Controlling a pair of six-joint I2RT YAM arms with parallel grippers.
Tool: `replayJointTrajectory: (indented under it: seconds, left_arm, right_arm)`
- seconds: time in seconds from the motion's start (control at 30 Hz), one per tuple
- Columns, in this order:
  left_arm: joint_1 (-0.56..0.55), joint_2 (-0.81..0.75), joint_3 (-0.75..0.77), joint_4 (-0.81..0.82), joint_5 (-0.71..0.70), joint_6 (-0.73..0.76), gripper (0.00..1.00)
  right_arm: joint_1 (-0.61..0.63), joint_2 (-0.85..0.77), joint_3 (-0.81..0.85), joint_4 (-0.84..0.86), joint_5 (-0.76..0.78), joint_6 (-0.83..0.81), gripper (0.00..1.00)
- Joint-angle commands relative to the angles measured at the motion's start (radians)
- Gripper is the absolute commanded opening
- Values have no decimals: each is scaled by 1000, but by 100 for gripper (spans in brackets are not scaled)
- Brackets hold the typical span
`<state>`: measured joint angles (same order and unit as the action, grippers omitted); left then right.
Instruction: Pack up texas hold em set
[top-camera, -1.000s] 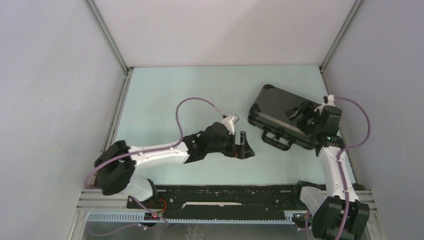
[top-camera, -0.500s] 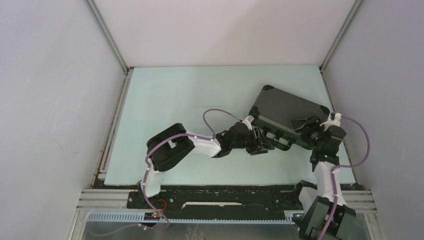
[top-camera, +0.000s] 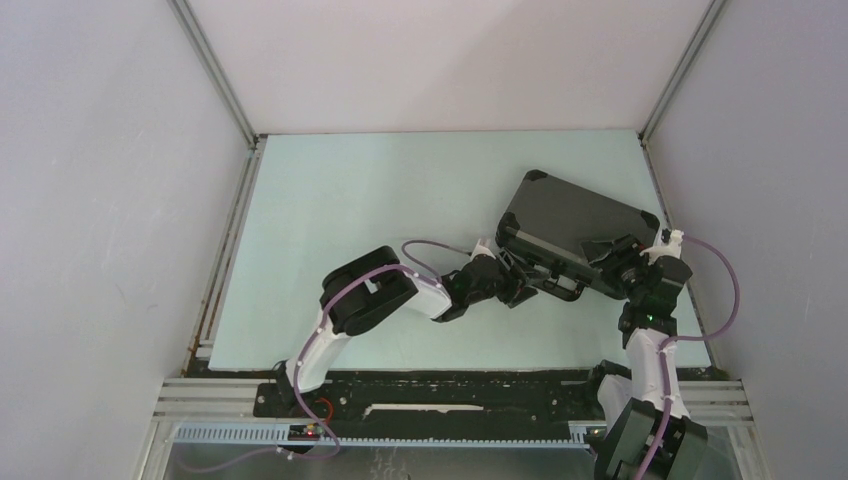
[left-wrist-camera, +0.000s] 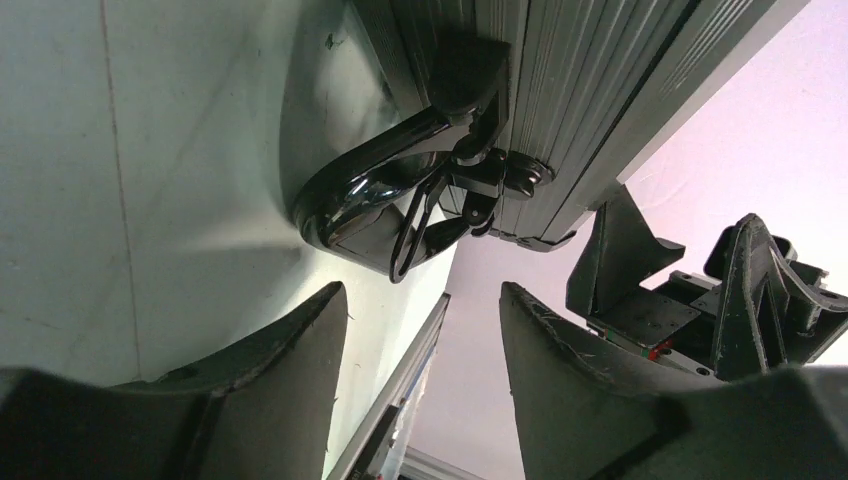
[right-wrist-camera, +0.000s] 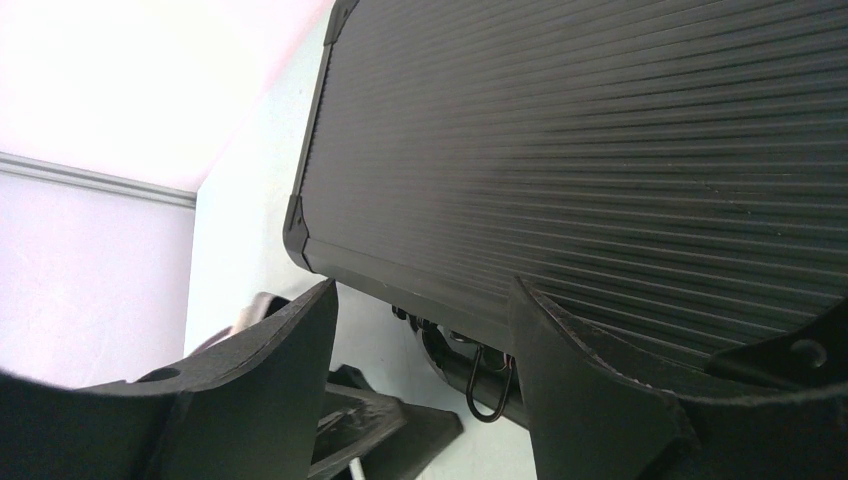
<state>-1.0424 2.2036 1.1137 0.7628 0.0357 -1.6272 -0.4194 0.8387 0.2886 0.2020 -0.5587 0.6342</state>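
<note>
The texas hold em set shows only as a closed black ribbed briefcase (top-camera: 575, 215) lying flat at the back right of the table; its contents are hidden. Its glossy handle (top-camera: 560, 283) sticks out from the near side. My left gripper (top-camera: 525, 280) is right at the handle's left end, open, with nothing between its fingers. In the left wrist view the handle (left-wrist-camera: 370, 190) and its wire latch hang just ahead of the left gripper (left-wrist-camera: 420, 300). My right gripper (top-camera: 608, 255) sits at the case's near right corner, open. From the right wrist, the lid (right-wrist-camera: 600, 120) fills the view beyond the right gripper (right-wrist-camera: 425, 290).
Pale green table surface (top-camera: 380, 200) lies between grey walls and metal corner rails. The table's near edge and a black base rail (top-camera: 440, 395) run along the front. The two grippers are close together beside the handle (right-wrist-camera: 490, 385).
My left arm has swung right from the middle of the table to the case's handle, and its jaws have narrowed. The right gripper has only sunk slightly at the near right corner.
</note>
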Motion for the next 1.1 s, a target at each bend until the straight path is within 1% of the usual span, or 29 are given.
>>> replayJointTrajectory:
  seconds: [0.0, 0.07, 0.17, 0.27, 0.4, 0.5, 0.57, 0.77, 0.87, 0.97, 1.07]
  left_arm:
    - [-14, -13, 41, 10, -91, -35, 60]
    - [-12, 11, 53, 22, -78, -63, 55]
    - [-11, 25, 52, 51, -75, -76, 53]
    - [-11, 46, 81, 43, -49, -84, 47]
    - [-8, 53, 101, 25, -43, -75, 44]
    - [0, 78, 134, 21, 14, -82, 37]
    - [4, 81, 143, 12, 24, -83, 37]
    - [17, 85, 203, -44, 59, -27, 35]
    - [29, 79, 211, -48, 59, 6, 30]
    - [39, 53, 227, -107, 48, 73, 30]
    - [50, 67, 265, -131, 68, 86, 30]
  right_arm:
    - [-3, 19, -43, -112, 21, -13, 73]
    - [-4, 16, -41, -116, 22, -16, 73]
    - [-4, 11, -38, -122, 24, -20, 73]
    - [-4, 7, -30, -135, 23, -33, 73]
    - [-4, 3, -25, -145, 31, -38, 73]
    - [-4, 3, -25, -146, 29, -39, 73]
    - [-4, -2, -25, -148, 30, -36, 73]
    - [-2, 10, -30, -128, 18, -30, 73]
    - [-3, 12, -34, -124, 15, -26, 73]
    - [0, 9, -37, -120, 14, -25, 73]
    - [9, 8, -37, -117, 23, -23, 73]
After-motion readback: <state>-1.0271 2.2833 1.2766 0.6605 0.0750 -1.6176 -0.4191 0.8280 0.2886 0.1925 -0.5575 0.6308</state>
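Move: The wire loop on the front of the closed case is just off the left fingertips: about 3 cm ahead, 3 cm to the right and roughly level. The handle is beside it, some 2 cm ahead, 4 cm right and 2 cm lower; the case's middle is about 12 cm ahead and 10 cm right, near hand height. From the right hand, which is over the lid, the loop lies around 8 cm back, 11 cm left and 7 cm lower. The left hand eases about 3 cm to its right and forward, in towards the wire loop beside the handle, its fingers closing from well open to about a third while the wrist keeps its angle almost unchanged, bringing the loop between the fingertips and up against the one on the table side. Near the end the left hand rises a centimetre and dips back again, while the right hand stays put over the front of the lid with its fingers open, seeming to rest on it and steady the case. ##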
